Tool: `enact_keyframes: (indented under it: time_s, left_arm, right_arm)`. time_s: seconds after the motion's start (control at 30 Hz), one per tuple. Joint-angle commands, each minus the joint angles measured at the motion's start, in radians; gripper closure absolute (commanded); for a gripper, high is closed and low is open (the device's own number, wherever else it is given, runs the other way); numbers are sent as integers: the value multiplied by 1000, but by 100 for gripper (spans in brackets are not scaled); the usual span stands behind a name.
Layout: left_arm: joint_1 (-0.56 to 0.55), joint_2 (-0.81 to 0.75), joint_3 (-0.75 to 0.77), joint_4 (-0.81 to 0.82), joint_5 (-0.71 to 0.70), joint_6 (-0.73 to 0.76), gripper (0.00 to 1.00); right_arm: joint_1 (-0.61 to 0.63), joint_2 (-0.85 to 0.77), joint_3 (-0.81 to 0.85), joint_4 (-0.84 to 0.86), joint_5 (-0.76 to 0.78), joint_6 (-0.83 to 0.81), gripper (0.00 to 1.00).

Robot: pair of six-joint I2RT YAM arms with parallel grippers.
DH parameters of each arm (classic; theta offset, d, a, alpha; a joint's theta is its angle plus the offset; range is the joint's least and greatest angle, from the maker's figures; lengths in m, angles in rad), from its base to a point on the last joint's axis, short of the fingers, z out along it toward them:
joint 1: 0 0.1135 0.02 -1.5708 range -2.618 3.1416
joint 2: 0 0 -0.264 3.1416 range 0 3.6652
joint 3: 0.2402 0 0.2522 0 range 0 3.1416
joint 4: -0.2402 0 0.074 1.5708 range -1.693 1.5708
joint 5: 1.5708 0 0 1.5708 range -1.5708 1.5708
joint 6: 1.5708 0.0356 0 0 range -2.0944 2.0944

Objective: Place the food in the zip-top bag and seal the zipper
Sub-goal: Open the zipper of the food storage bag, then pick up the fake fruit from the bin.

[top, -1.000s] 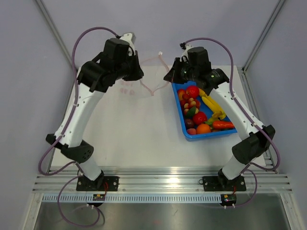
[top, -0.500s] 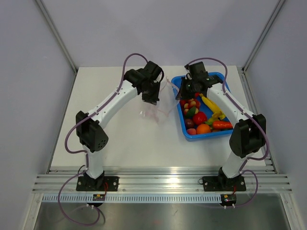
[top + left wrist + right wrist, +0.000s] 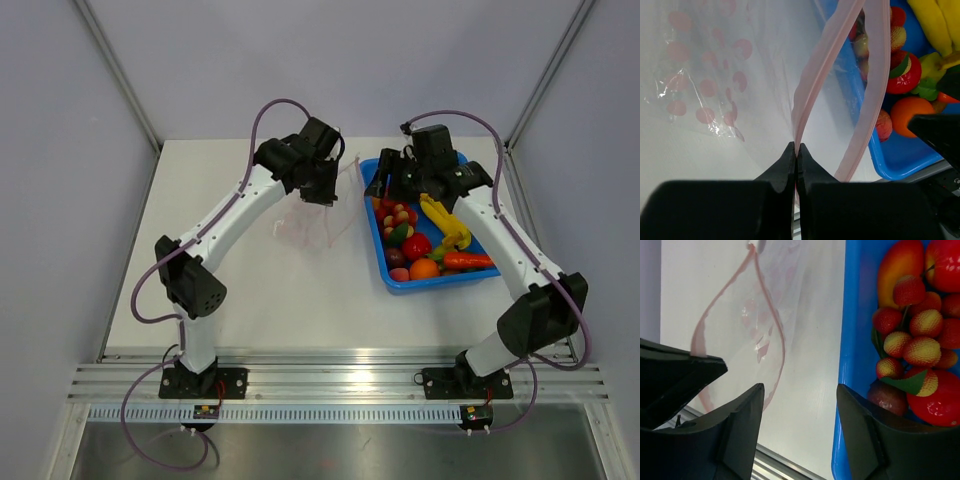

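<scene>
The clear zip-top bag [image 3: 305, 228] with pink dots hangs over the table, left of the blue tray [image 3: 440, 283]. My left gripper [image 3: 796, 149] is shut on the pink zipper [image 3: 812, 80] at the middle of one side of the mouth, and the mouth gapes open toward the tray. In the tray the food [image 3: 415, 243] lies piled: strawberries, tomatoes, an orange, a banana [image 3: 445, 222] and a carrot [image 3: 465, 261]. Just above the tray's left wall [image 3: 852, 340], my right gripper [image 3: 800, 390] stands open and empty, with the bag [image 3: 755, 330] to its left and the food [image 3: 920, 350] to its right.
The tray sits at the table's right side, close to the right frame post. Grey walls enclose the back and sides. An aluminium rail [image 3: 330, 375] runs along the near edge by the arm bases.
Both arms came down from high above the table with the bag. The right gripper has opened and let go of the bag's mouth, drawing back over the tray's edge.
</scene>
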Motion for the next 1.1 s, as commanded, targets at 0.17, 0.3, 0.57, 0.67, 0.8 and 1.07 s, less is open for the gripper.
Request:
enact_keyframes:
  time_s: [0.17, 0.3, 0.57, 0.67, 0.8, 1.07]
  left_arm:
    - [-11, 38, 61, -17, -42, -23, 100]
    - [-11, 40, 61, -17, -44, -29, 100]
    - [-11, 41, 61, -17, -24, -24, 100]
    - [-13, 43, 60, -17, -23, -24, 100]
    - [-11, 44, 58, -20, -20, -18, 100]
    - [-13, 54, 60, -26, -23, -13, 100]
  right_arm:
    - [-159, -68, -20, 35, 241, 46, 19]
    - [-258, 63, 40, 90, 301, 52, 14]
    - [-290, 383, 252, 120, 332, -136, 1]
    - [-310, 426, 269, 167, 332, -175, 0]
    - [-322, 515, 333, 167, 318, -221, 0]
    - [-324, 595, 408, 138, 254, -232, 2]
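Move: The pomegranate at the bin's far end lies about 19 cm ahead of the right hand, 19 cm to its right and 19 cm below. Roughly level in height with it, the red apple is 14 cm ahead of that hand and 12 right, the small pumpkin 17 ahead and 25 right, the bananas 6 ahead and 23 right. From the left hand the pomegranate is some 21 cm ahead, 28 right and 18 below. Left keeps pinching the bag; right swings some 25 cm forward-right, then down over the pomegranate, opening wider. ##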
